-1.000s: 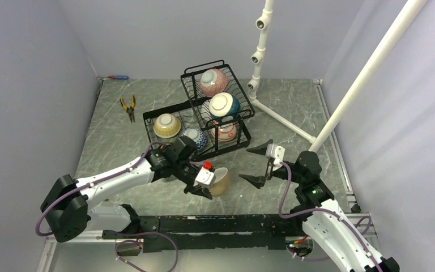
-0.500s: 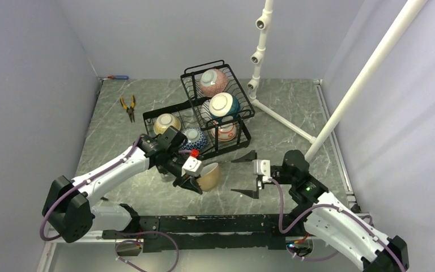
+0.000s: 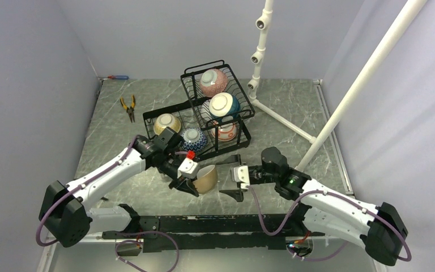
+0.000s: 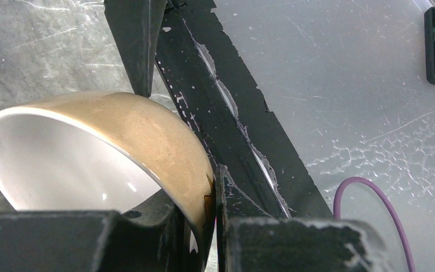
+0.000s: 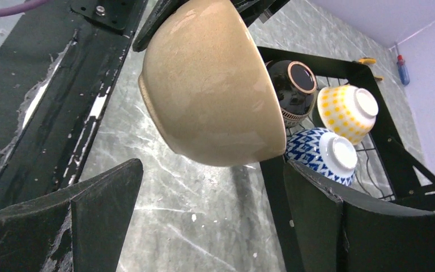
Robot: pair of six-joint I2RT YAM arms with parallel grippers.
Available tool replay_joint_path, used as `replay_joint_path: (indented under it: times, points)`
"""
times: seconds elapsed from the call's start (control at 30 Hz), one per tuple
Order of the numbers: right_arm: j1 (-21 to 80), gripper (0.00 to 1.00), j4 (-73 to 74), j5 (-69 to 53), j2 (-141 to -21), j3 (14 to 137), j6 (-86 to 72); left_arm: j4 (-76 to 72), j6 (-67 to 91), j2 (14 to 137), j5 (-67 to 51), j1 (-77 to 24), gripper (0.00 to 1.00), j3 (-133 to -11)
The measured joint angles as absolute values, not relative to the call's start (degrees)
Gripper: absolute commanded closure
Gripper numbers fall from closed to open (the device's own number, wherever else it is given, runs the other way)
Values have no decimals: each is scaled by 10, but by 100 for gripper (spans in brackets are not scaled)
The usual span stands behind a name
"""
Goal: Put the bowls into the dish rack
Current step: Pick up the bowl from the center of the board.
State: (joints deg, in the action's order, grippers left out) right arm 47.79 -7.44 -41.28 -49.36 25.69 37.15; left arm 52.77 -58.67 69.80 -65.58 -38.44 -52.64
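A tan bowl (image 3: 207,179) with a white inside hangs tilted well above the table, in front of the dish rack (image 3: 145,120). My left gripper (image 3: 191,180) is shut on its rim, one finger inside and one outside (image 4: 204,192). My right gripper (image 3: 232,178) stands open just right of that bowl (image 5: 209,85), its jaws wide and empty (image 5: 212,170), not touching it. In the rack lie a pink bowl (image 3: 214,81), a teal-and-white bowl (image 3: 224,105), a red-patterned bowl (image 3: 225,131), a yellow bowl (image 3: 166,124) and a blue-patterned bowl (image 3: 194,139). A dark bowl (image 5: 294,85) shows in the right wrist view.
Orange-handled pliers (image 3: 128,107) lie left of the rack. A white pipe stand (image 3: 257,56) rises behind the rack, and a slanted white pipe (image 3: 368,73) crosses the right side. A black rail (image 3: 204,224) runs along the near edge. Walls close in left, right and back.
My left gripper has carried the tan bowl a little left and back toward the rack. My right arm has swung left, bringing its open gripper up beside the bowl.
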Motion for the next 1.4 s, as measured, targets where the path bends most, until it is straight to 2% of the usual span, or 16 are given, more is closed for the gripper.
replay_joint_path:
  times: [0.77, 1.0, 1.1, 1.23, 1.33, 1.4]
  points:
    - [538, 1, -107, -399, -609, 323, 456, 526, -584, 702, -682, -384, 97, -526]
    - [544, 8, -87, -407, -637, 350, 462, 523, -584, 702, -682, -384, 97, -526]
    - [546, 18, -83, -408, -645, 354, 464, 519, -584, 702, -682, -384, 97, -526]
    - [548, 46, -75, -410, -648, 354, 470, 514, -578, 702, -681, -384, 94, -526]
    - [549, 75, -63, -419, -648, 354, 481, 522, -564, 700, -681, -387, 89, -526]
    - [549, 95, -65, -420, -647, 354, 481, 516, -554, 695, -676, -388, 77, -525]
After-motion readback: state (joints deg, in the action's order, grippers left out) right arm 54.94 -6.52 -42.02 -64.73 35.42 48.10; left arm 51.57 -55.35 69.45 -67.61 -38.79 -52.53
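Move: The beige bowl hangs in the left hand's fingers, rim facing forward, its middle some 6 cm to the right hand's left and level with it. The blue-patterned bowl in the rack is about 14 cm ahead of the right hand, 10 cm left and 10 cm lower; the orange-and-white bowl lies about 14 cm ahead, 1 cm right, equally low. From the left hand, the held bowl is about 4 cm right and 2 cm ahead. With its fingers wide open and pointing left, the right hand slides about 5 cm to the left over the beige bowl, one finger passing on the rim side and the other on the foot side, while the wrist turns some 10 degrees counter-clockwise. Once around the bowl it stops travelling left and closes by roughly a quarter until the fingers clamp the bowl between rim and foot, while the left hand stays nearly in place and keeps its pinch on the wall. ##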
